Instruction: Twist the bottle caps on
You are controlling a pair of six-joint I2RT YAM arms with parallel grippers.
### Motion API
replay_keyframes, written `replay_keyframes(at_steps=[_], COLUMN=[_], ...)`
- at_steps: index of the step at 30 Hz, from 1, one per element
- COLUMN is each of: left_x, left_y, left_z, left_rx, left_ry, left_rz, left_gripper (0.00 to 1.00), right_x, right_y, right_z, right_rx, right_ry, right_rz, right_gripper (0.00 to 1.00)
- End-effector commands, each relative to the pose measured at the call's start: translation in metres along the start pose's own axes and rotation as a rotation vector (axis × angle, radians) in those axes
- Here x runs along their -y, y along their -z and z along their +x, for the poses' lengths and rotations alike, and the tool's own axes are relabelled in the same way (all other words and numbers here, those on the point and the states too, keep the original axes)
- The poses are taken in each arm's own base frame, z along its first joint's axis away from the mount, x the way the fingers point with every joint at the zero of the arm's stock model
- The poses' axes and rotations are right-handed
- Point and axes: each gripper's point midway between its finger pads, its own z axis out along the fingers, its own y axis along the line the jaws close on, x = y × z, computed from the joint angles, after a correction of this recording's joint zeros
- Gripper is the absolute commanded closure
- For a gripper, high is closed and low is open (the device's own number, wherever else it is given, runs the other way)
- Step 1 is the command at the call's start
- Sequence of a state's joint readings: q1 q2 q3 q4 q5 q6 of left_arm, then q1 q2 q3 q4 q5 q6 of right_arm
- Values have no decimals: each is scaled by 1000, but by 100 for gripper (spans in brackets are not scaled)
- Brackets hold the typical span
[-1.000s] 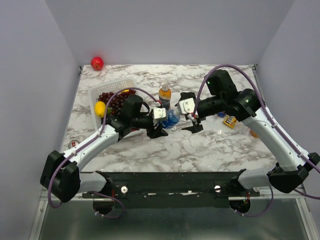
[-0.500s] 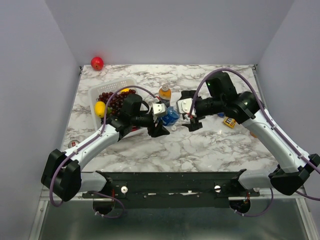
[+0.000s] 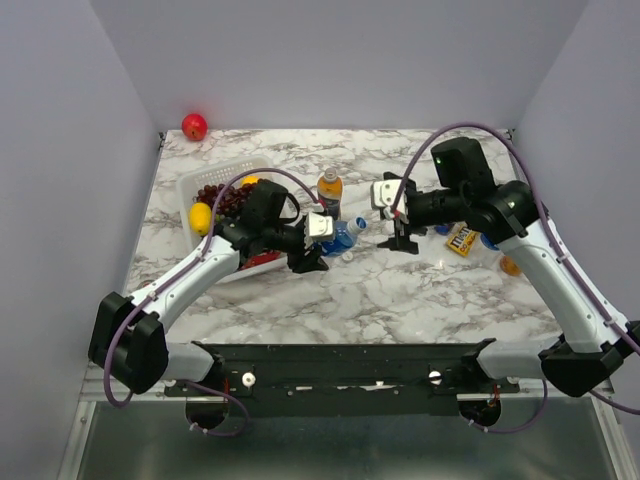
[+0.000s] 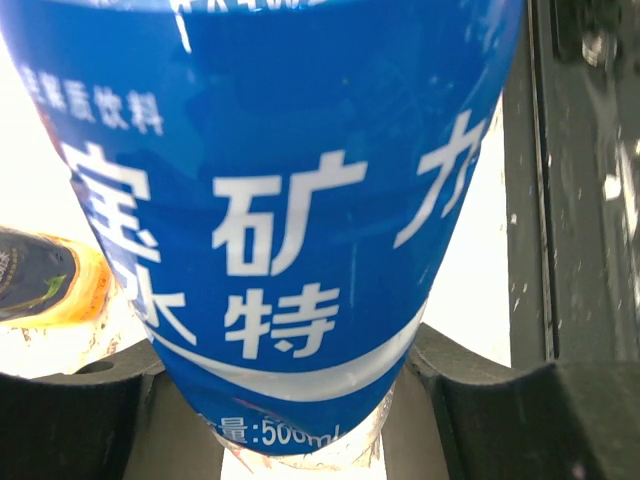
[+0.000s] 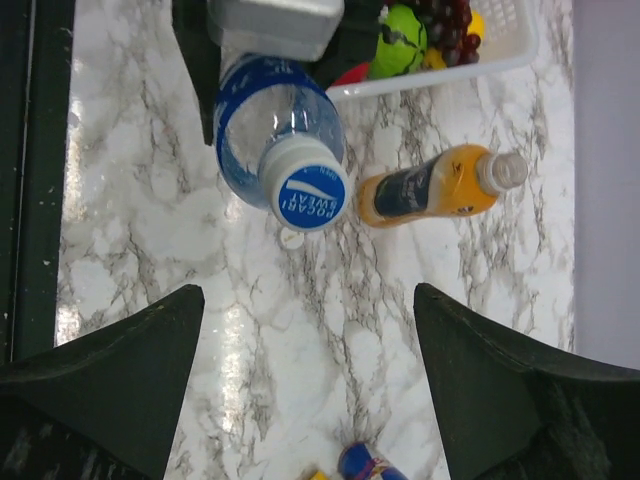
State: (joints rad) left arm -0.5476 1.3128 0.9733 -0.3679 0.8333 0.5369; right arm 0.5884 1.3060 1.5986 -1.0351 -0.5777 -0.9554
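Note:
My left gripper [image 3: 318, 245] [image 4: 290, 400] is shut on a clear bottle with a blue label [image 3: 340, 238] [image 4: 280, 200], which fills the left wrist view between both fingers [image 4: 70, 420]. The bottle leans toward the right arm with a blue-and-white cap [image 3: 356, 226] [image 5: 310, 195] sitting on its neck. My right gripper [image 3: 400, 228] [image 5: 305, 400] is open and empty, a short way from that cap. A small white cap [image 5: 291, 237] lies on the marble just below the bottle's mouth. An orange drink bottle [image 3: 329, 190] [image 5: 430, 190] with a dark label and no cap stands behind.
A white basket [image 3: 215, 178] [image 5: 490, 55] of grapes and a lemon [image 3: 201, 217] sits at the left. A red apple [image 3: 194, 126] rests in the far left corner. A yellow packet [image 3: 460, 240] and a red-blue can [image 5: 365, 462] lie under the right arm.
My right gripper has drawn back from the bottle's cap, to the right and a little farther away, still open. The left gripper keeps its hold and the bottle has tilted slightly.

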Motion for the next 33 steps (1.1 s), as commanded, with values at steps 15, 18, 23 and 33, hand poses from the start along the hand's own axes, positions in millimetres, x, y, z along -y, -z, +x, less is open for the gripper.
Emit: replay_keyframes(at_steps=[15, 18, 23, 33], left_x=[13, 13, 10, -67], left_y=[-1, 0, -2, 13], left_z=[-9, -9, -10, -55], left_rx=[-68, -67, -68, -23], left_ry=[-131, -134, -136, -197], left_rz=[76, 76, 72, -512], left_gripper=[100, 100, 100, 100], right_x=[-27, -28, -30, 42], right_y=[-10, -12, -17, -54], right_z=[-45, -42, -33, -16], right_rx=[196, 181, 137, 7], right_ry=[197, 184, 122, -728], right_rz=[-186, -206, -240, 87], right_gripper=[38, 46, 59, 100])
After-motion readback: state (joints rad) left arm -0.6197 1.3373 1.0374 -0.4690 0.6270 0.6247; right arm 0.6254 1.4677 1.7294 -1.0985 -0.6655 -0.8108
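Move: The blue bottle's cap lies about 4 cm left of the right hand, 1 cm back and 1 cm above. The orange bottle stands some 14 cm ahead and 9 cm left of the right hand, its middle 18 cm below. A small white disc lies on the table roughly 6 cm ahead, 6 cm left and 27 cm below. From the left hand, gripping that blue bottle, the cap is about 3 cm ahead, 7 cm right and 11 cm up. Right hand shifts about 3 cm left, pinches the cap, twists some 20 degrees clockwise; left keeps the bottle. ##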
